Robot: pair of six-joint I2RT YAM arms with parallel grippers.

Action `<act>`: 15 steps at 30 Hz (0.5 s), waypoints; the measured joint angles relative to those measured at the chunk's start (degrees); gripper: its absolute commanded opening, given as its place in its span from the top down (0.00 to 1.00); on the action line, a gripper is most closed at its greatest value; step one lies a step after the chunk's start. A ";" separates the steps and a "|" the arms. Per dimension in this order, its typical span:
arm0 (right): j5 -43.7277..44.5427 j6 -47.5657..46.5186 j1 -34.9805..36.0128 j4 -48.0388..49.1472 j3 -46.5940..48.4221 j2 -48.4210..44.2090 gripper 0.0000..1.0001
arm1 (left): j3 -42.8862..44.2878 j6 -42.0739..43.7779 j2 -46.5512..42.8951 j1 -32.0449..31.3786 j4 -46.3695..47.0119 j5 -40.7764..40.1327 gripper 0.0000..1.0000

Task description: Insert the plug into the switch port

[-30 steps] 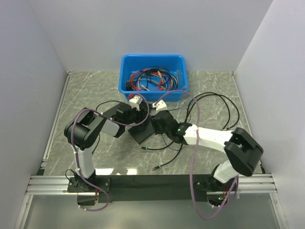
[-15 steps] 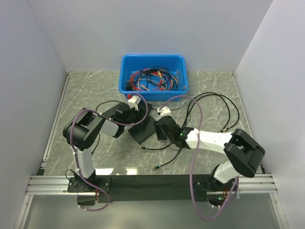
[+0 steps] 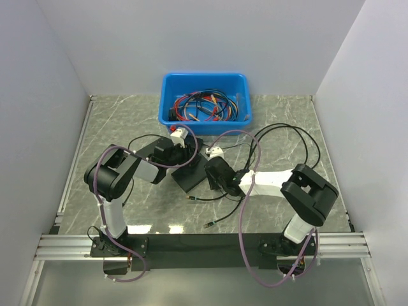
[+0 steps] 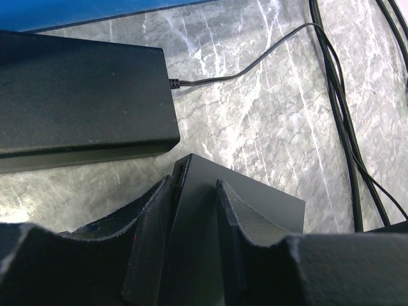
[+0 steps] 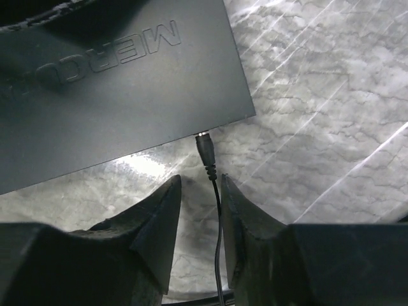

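Observation:
The switch (image 5: 115, 83) is a flat black box with raised lettering, lying on the marble table (image 3: 280, 115). The plug (image 5: 205, 152) stands with its metal tip against the switch's side edge. Its thin black cable runs back between the fingers of my right gripper (image 5: 201, 182), which stands open just behind the plug with a gap on either side of the cable. My left gripper (image 4: 194, 185) is shut on the switch (image 4: 268, 204) at one corner. From above, the left gripper (image 3: 188, 153) and right gripper (image 3: 215, 175) flank the switch (image 3: 190, 178); the plug is hidden there.
A black brick-shaped adapter (image 4: 76, 95) lies just beyond the switch. Behind it stands a blue bin (image 3: 167, 83) holding red, blue and black cables. Loose black cables (image 3: 299, 143) loop across the right of the table, and one cable end (image 3: 208, 225) lies near the front.
My right gripper has drawn a little back toward the front and its jaws have narrowed around the cable; the right elbow has swung left. The left arm has held still on the switch.

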 measured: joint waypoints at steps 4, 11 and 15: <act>0.50 -0.09 0.00 -0.24 0.63 0.68 0.75 | 0.00 -0.02 0.00 0.04 -0.02 0.02 0.61; 1.88 -0.48 -0.02 -2.01 3.54 2.89 0.83 | 0.02 0.02 0.00 0.11 0.00 0.00 0.61; 1.90 -0.48 -0.02 -2.71 4.57 3.52 0.84 | 0.02 0.00 0.00 0.42 0.00 0.02 0.62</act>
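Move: Just ahead of the right hand's half-open fingers sits the plug, about 2 cm forward and 1 cm left at their height, its tip already in the switch port with a sliver of metal showing. The switch's middle is some 4 cm ahead and 6 cm left. A loose cable connector lies roughly 6 cm back and 7 cm left, about 1 cm lower. From the left hand the plug is about 8 cm back, 5 cm right and 2 cm below. Creeping forward and slightly left along the thin cable, a little over 1 cm and level, the right hand brings its fingertips up to the plug's cable end while closing from about a third open to nearly shut, so that they now pinch the plug's tail. The left hand all but stays in place and keeps its hold on the switch. ##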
